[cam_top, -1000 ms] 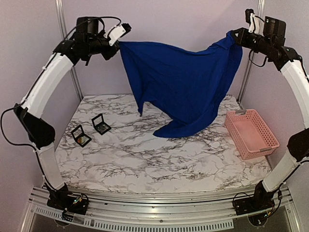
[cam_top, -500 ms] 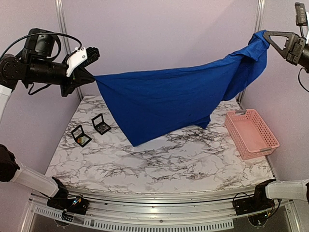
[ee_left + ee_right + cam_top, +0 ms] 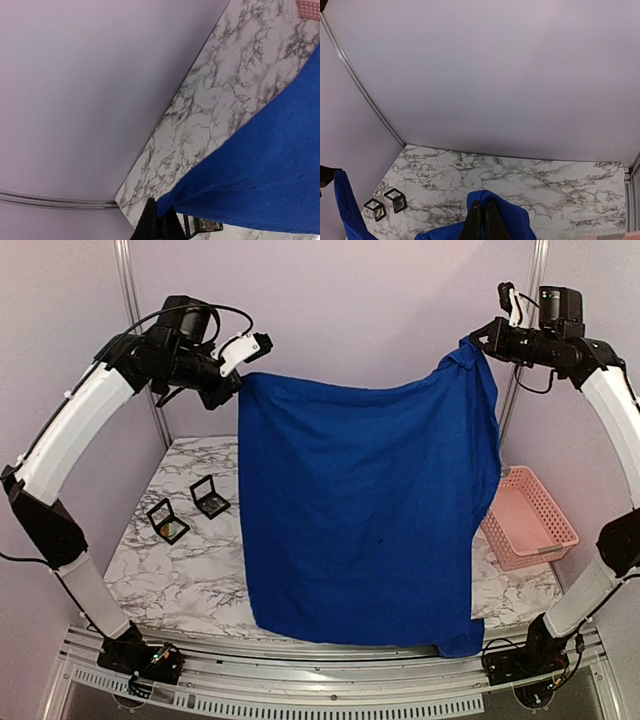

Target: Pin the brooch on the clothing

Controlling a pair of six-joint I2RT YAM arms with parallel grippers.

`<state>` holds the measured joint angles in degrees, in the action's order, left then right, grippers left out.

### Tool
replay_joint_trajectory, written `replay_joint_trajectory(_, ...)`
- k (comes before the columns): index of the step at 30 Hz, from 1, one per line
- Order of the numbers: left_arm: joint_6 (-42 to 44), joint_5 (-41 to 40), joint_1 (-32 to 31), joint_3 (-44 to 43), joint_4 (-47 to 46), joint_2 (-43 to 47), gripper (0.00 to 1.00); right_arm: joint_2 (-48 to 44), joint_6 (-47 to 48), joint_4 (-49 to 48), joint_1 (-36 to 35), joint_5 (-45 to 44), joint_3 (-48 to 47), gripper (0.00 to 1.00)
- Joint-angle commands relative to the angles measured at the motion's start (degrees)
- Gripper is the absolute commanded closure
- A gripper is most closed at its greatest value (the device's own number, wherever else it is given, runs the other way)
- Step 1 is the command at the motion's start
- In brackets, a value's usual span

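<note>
The royal-blue T-shirt (image 3: 360, 520) hangs like a curtain between my two raised grippers, its hem down at the table's front edge. Only plain blue cloth faces the top camera; the panda print is hidden. My left gripper (image 3: 240, 375) is shut on the shirt's upper left corner, seen in the left wrist view (image 3: 160, 220) with cloth (image 3: 270, 170) between the fingers. My right gripper (image 3: 472, 340) is shut on the upper right corner, also seen in the right wrist view (image 3: 483, 217) pinching a blue fold (image 3: 512, 215). Brooches lie in the open black boxes at the left.
Two small black square boxes (image 3: 167, 520) (image 3: 209, 497) lie open on the marble table (image 3: 190, 580) at the left; they also show in the right wrist view (image 3: 375, 208) (image 3: 395, 199). A pink basket (image 3: 530, 525) stands at the right edge, partly behind the shirt.
Both arms have swung inward from a wide spread. The shirt, stretched and bunched before, now hangs straight down as a flat sheet reaching the front edge.
</note>
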<state>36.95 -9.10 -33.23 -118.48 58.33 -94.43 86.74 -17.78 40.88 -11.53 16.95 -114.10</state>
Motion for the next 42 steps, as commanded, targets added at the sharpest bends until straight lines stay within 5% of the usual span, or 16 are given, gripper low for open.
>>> replay_joint_trajectory(1, -0.61, -13.21, 3.08, -10.33, -19.77, -8.51, 0.98, 10.57, 6.39, -20.25, 1.16, -8.2, -11.43, 1.0)
replay_joint_trajectory(4, 2.21, -18.17, 4.5, -13.62, -31.76, -12.72, 0.98, 15.48, 8.54, -32.97, 1.47, -6.27, -13.03, 1.0)
replay_joint_trajectory(8, 3.88, -18.78, 5.31, -20.11, -36.63, -17.58, 0.98, 17.0, 9.7, -44.31, 1.77, -5.18, -14.54, 1.0)
replay_joint_trajectory(15, 4.26, -17.18, 5.74, -17.64, -37.79, -19.54, 0.98, 17.66, 13.16, -40.17, 1.77, -5.6, -16.64, 1.0)
replay_joint_trajectory(23, 2.0, -12.74, 5.92, 6.03, -34.27, -14.35, 0.98, 1.2, 6.97, -36.25, -0.32, 3.76, 26.1, 1.0)
replay_joint_trajectory(29, 2.48, -9.73, 5.29, 34.41, -31.64, -4.63, 0.98, -7.9, 0.26, -29.0, -12.14, 5.17, 52.16, 1.0)
replay_joint_trajectory(33, 0.44, -7.11, 5.08, 47.73, -29.73, 0.63, 0.98, -9.7, -13.19, -30.0, -19.46, 7.32, 66.97, 1.0)
replay_joint_trajectory(42, 0.5, -4.54, 4.05, 59.49, -18.8, 8.36, 0.98, -6.71, -27.28, -24.24, -33.01, 11.78, 74.2, 1.0)
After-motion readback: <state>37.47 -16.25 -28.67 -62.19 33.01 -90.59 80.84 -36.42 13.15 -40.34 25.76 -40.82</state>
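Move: Both grippers hold the blue clothing by its top corners, high over the table. The bare mid-table spot where it should lie is 5 cm ahead of the left gripper, 21 cm to its right and some 37 cm below; from the right gripper it is 3 cm ahead, 27 cm left and 46 cm below. The far brooch box stands about 8 cm ahead and 13 cm left of the left gripper, the near one level with it, 22 cm left; the pink basket is 17 cm right of the right gripper and 4 cm back. Keep both grippers shut on the corners and fling the clothing out: swing both hands forward and up, over 10 cm each way, then sweep them down towards the table while drawing back. Bring the right gripper lowest, some 55 cm down from its peak, ending well back and to the left with its fingers tipped down about 50 degrees; sink the left about 40 cm, drifting left. ##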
